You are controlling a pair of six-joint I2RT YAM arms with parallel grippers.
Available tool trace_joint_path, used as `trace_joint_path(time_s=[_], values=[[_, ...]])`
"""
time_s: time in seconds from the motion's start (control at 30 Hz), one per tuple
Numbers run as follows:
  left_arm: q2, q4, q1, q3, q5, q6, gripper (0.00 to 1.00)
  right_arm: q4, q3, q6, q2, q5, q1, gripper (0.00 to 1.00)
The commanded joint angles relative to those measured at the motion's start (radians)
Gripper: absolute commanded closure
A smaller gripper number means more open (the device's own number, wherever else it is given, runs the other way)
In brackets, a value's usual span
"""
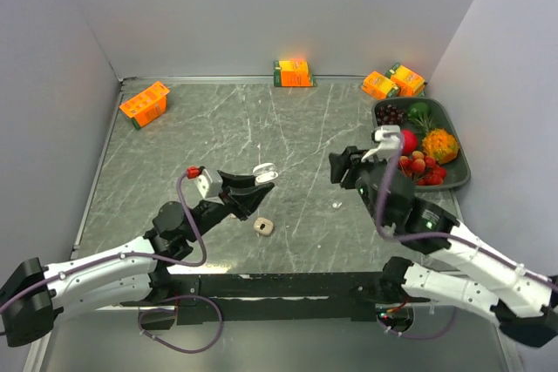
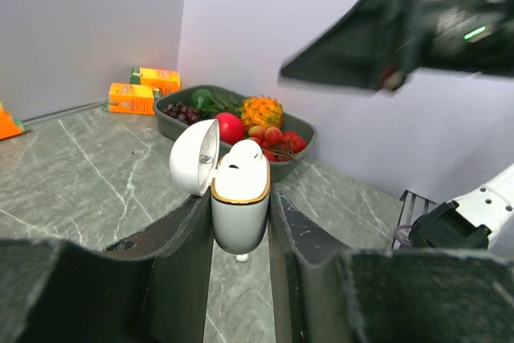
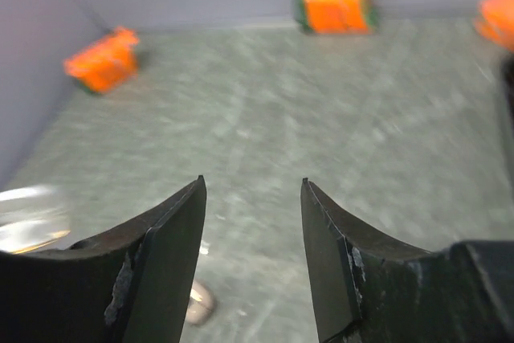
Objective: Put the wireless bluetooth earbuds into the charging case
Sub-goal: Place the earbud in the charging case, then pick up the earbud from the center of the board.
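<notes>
My left gripper (image 1: 264,179) is shut on a white charging case (image 1: 266,169) and holds it above the table with the lid open. In the left wrist view the case (image 2: 239,186) has a gold rim, sits upright between my fingers (image 2: 181,238), and its lid (image 2: 195,157) hangs to the left. A tiny white earbud (image 1: 336,206) lies on the table; it also shows below the case (image 2: 241,258). My right gripper (image 1: 338,167) is open and empty above the table; its view is blurred (image 3: 252,182).
A small beige rounded object (image 1: 263,226) lies on the table near the front; it also shows in the right wrist view (image 3: 197,303). A dark tray (image 1: 462,141) of fruit stands at the right. Orange juice boxes (image 1: 145,103) (image 1: 293,72) (image 1: 392,83) line the back.
</notes>
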Motion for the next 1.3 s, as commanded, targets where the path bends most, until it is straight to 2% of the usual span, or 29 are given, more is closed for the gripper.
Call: trace_joint_path(time_s=[0.0, 0.1, 0.2, 0.57, 0.67, 0.77, 0.87, 1.07, 1.27], values=[[-0.072, -0.002, 0.003, -0.014, -0.019, 0.005, 0.99, -0.395, -0.043, 0.283, 0.130, -0.262, -0.215, 0.42], [-0.112, -0.038, 0.002, -0.027, -0.025, -0.001, 0.99, -0.399, -0.102, 0.349, 0.222, -0.383, -0.271, 0.42], [-0.141, -0.078, 0.000, -0.027, -0.020, -0.006, 0.99, -0.374, -0.143, 0.392, 0.303, -0.430, -0.286, 0.41], [-0.265, -0.155, -0.003, -0.059, -0.030, -0.025, 0.99, -0.336, -0.145, 0.354, 0.549, -0.405, -0.303, 0.47], [-0.285, -0.166, -0.003, -0.064, -0.036, -0.026, 0.99, -0.298, -0.157, 0.368, 0.589, -0.417, -0.332, 0.54], [-0.291, -0.178, -0.004, -0.057, -0.034, -0.025, 0.99, -0.264, -0.165, 0.385, 0.609, -0.433, -0.352, 0.69], [-0.291, -0.180, -0.004, -0.057, -0.033, -0.025, 0.99, -0.259, -0.153, 0.386, 0.633, -0.428, -0.367, 0.76], [-0.283, -0.181, -0.006, -0.057, -0.034, -0.023, 0.99, -0.248, -0.143, 0.368, 0.679, -0.416, -0.400, 0.88], [-0.279, -0.186, -0.006, -0.057, -0.040, -0.023, 0.99, -0.215, -0.150, 0.352, 0.715, -0.408, -0.433, 0.92]])
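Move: The loose earbud lies on the table about 33 cm below the empty right hand, 4 cm to its right and 2 cm ahead. From that hand, the open charging case in the left fingers is 15 cm left, 4 cm back, slightly lower; the beige case sits 18 cm left, 5 cm back, on the table. From the left hand the earbud is some 20 cm right, 7 cm ahead, 30 cm down. Right hand drops some 30 cm towards the earbud, tipping down, closing; left carries the charging case slightly left. ##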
